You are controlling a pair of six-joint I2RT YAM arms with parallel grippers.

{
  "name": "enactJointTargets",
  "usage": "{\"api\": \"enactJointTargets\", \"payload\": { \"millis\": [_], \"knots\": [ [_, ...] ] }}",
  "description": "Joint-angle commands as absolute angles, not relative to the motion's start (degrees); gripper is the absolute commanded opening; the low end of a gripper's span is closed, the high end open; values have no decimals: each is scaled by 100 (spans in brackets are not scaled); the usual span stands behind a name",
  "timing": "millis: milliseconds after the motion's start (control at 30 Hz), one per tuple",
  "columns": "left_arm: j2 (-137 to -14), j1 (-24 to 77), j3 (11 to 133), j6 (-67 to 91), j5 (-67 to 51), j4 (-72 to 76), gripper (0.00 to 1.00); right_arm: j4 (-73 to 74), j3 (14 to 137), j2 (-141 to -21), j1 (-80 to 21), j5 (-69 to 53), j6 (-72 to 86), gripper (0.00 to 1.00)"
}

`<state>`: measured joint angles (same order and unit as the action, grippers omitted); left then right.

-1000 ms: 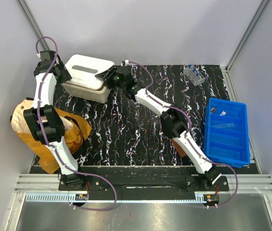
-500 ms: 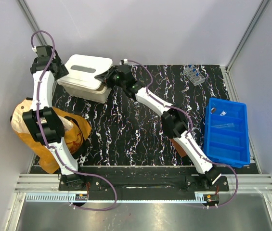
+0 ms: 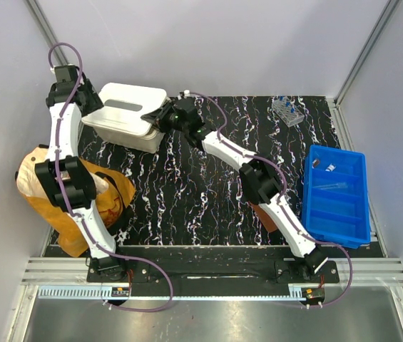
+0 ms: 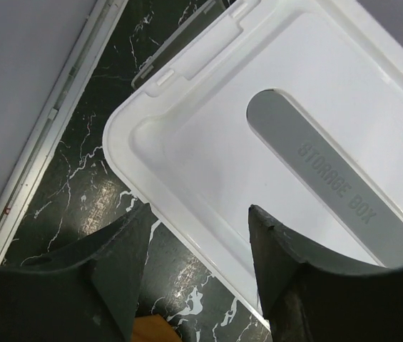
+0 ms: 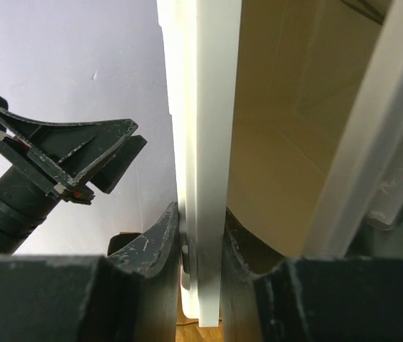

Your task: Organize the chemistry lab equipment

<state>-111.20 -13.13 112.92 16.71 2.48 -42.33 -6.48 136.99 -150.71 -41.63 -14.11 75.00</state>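
Observation:
A white storage box (image 3: 125,132) stands at the back left, its lid (image 3: 126,101) marked "STORAGE BOX" (image 4: 337,189). My right gripper (image 3: 160,118) is shut on the lid's right edge (image 5: 208,107), one finger on each face (image 5: 201,214). That edge is raised a little, and the box's inside (image 5: 279,142) shows beneath it. My left gripper (image 4: 200,209) hovers open over the lid's left corner (image 3: 90,108), holding nothing. The small clear tube rack (image 3: 289,110) with blue-tipped pieces stands at the back right. The rod and stick-like tools are out of view.
A blue divided bin (image 3: 335,196) at the right edge holds a few small items (image 3: 329,167). An orange cloth bag (image 3: 33,182) lies at the left beside the left arm. Grey walls close in the back and both sides.
My right gripper has closed onto the lid's right edge. The left gripper has shifted slightly along the box's left end.

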Motion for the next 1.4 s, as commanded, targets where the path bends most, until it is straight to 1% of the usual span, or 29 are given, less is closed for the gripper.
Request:
{"api": "enactJointTargets", "payload": {
  "millis": [0,100,167,267,333,467,633,733,900,1033,1133,1367],
  "knots": [
    [-11373,-1292,11505,1643,44,-4060,61,-984,13220,-14380,-4122,-1371,7418,19],
    [-11513,-1283,11479,1661,26,-4061,61,-1028,12973,-14230,-4105,-1380,7322,27],
    [-11584,-1266,11479,1661,-122,-4061,61,-1011,12868,-14098,-4087,-1380,7216,36],
    [-11680,-1239,11487,1626,-123,-4061,61,-976,12613,-13818,-4052,-1292,7032,38],
    [-11716,-1239,11513,1617,-114,-4087,61,-853,12437,-13615,-4043,-1196,6865,44],
    [-11786,-1239,11522,1617,-149,-4131,61,-660,11840,-13115,-3955,-845,6592,51],
    [-11742,-1187,11426,1652,-246,-4131,61,-563,11180,-12595,-3876,-449,6215,54],
    [-11672,-1125,11399,1731,-325,-4175,61,-378,11162,-12533,-3850,-369,5942,61],
    [-11400,-897,10917,1907,-510,-3973,61,-36,11635,-12822,-3841,-360,5617,63],
    [-11452,-844,10723,2030,-667,-3920,61,386,12067,-13139,-3832,-396,5511,64],
    [-11522,-782,10661,2057,-835,-3929,60,387,12085,-13184,-3815,-369,5493,65],
    [-11356,-738,10775,2074,-616,-3937,61,518,12102,-13201,-3762,-229,5405,66]
  ]
}}
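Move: Under the left hand's half-open fingers lies the storage box lid, its middle about 8 cm to the right, 2 cm back and some 6 cm below. The bin that it covers sits beneath it, its middle about 9 cm right, 2 cm back and 13 cm below that hand; the yellow bag is some 29 cm back, 8 cm left. From the right hand, already pinching the rim, the lid's middle is roughly 9 cm left and 3 cm ahead, at about the same height. Sinking about 5 cm at the lid's left end, the left hand pauses, then shoves some 5 cm to the right, fingers unchanged and seeming to bear on the lid's edge. The right hand opens, lets go of the rim and backs off about 9 cm to the right, rising a little before easing down again, fingers tipping further down. ##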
